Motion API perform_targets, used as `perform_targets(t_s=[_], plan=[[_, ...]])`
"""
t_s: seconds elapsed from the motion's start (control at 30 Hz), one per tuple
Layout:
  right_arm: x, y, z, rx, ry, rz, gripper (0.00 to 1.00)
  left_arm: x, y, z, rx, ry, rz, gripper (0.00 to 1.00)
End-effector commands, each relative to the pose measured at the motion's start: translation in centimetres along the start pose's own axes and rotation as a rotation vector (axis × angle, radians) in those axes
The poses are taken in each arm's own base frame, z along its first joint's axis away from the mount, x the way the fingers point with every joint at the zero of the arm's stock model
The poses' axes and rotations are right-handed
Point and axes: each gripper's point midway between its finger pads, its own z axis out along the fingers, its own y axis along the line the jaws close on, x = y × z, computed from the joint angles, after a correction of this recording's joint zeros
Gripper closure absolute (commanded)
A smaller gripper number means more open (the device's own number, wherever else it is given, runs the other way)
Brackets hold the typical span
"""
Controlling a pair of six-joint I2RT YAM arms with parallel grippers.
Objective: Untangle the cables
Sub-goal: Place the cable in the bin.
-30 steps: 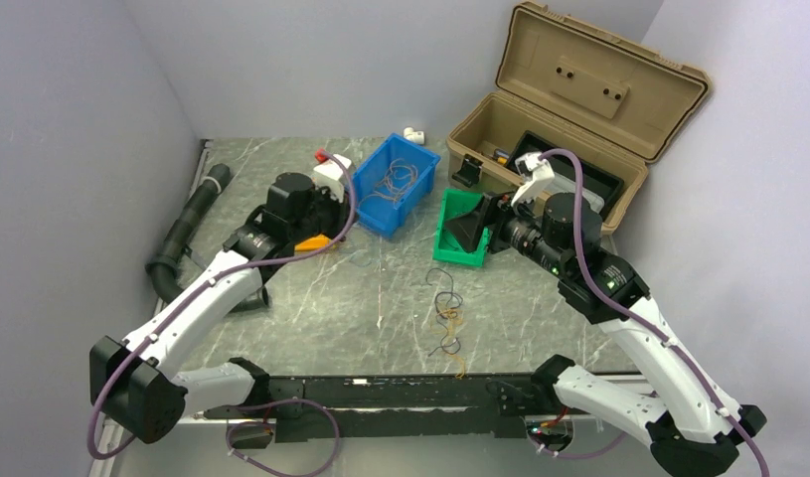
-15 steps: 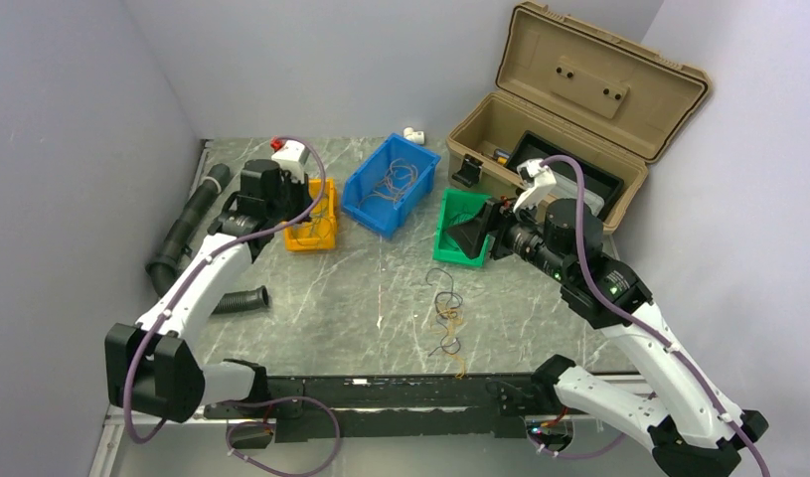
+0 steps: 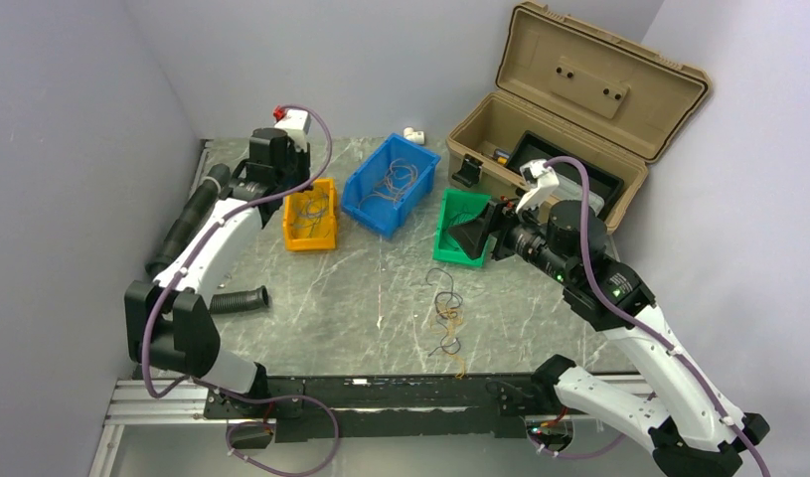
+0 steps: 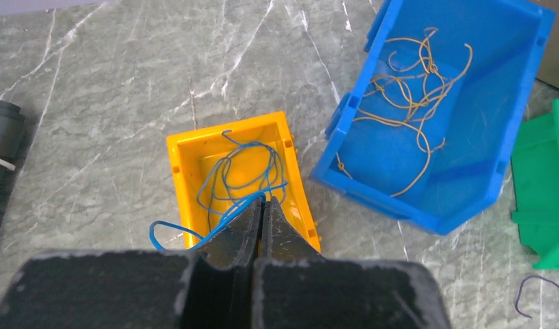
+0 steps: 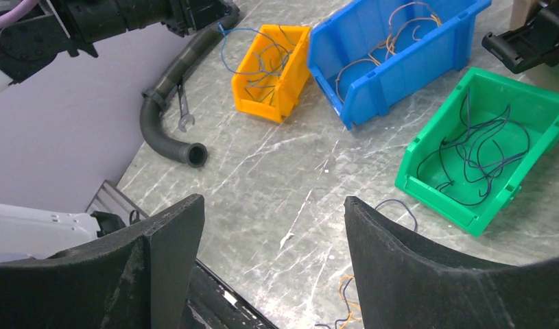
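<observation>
My left gripper point(image 4: 264, 199) is shut on a thin blue cable point(image 4: 225, 179). That cable loops down into the orange bin point(image 4: 182, 147) below, with one loop hanging over the bin's left rim. In the top view, the left gripper point(image 3: 297, 189) hovers over the orange bin point(image 3: 326, 238). A small tangle of dark, blue and yellow-orange cables point(image 3: 445, 318) lies on the table in front of the green bin point(image 3: 442, 246). My right gripper point(image 5: 273, 199) stands open and empty, above the table and beside the green bin point(image 5: 437, 195), which holds dark cables point(image 5: 475, 154).
A blue bin point(image 3: 373, 217) holds yellow-orange wires point(image 4: 407, 96). An open tan toolbox point(image 3: 579, 109) stands at the back right. A black corrugated hose point(image 3: 187, 224) lies along the left wall, with a small wrench point(image 5: 182, 113) beside it.
The left arm has swung left and back from the blue bin's front to above the orange bin, carrying the blue cable. The right arm has barely moved.
</observation>
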Motion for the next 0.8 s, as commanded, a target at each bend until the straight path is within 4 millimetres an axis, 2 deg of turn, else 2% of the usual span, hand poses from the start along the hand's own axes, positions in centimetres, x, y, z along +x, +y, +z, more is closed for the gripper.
perform_targets(t_s=[0.0,0.17,0.47,0.57,0.77], plan=[[-0.4,-0.1,-0.4,0.005,-0.024,0.009,0.23,-2.5,0.6,1.6,-0.036,-0.047,0.015,1.0],[-0.2,-0.2,-0.4,0.007,-0.018,0.011,0.23,0.1,0.8,4.2,-0.052,0.018,-0.007,1.0],[0.2,-0.4,-0.3,0.014,-0.006,0.01,0.23,8.3,0.8,8.4,-0.061,0.208,-0.062,1.0],[0.2,-0.5,-0.4,0.019,-0.007,0.008,0.23,10.2,0.7,9.4,-0.064,0.277,-0.073,1.0],[0.7,-0.8,-0.4,0.027,-0.004,0.015,0.23,13.3,1.0,9.5,-0.101,0.438,-0.105,1.0]])
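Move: The left hand holds a blue cable's end above the orange bin, whose middle lies some 20 cm below it, about 1 cm ahead and 1 cm to its left. The blue bin is about 15 cm to the hand's right and 7 cm ahead; the green bin is some 30 cm right and 2 cm back, both about as far below. From the right hand, the orange bin is roughly 20 cm ahead, 30 cm left and 30 cm below. Left hand eases forward, then sinks about 17 cm into the orange bin, tipping down 25 degrees, still pinching the cable. ##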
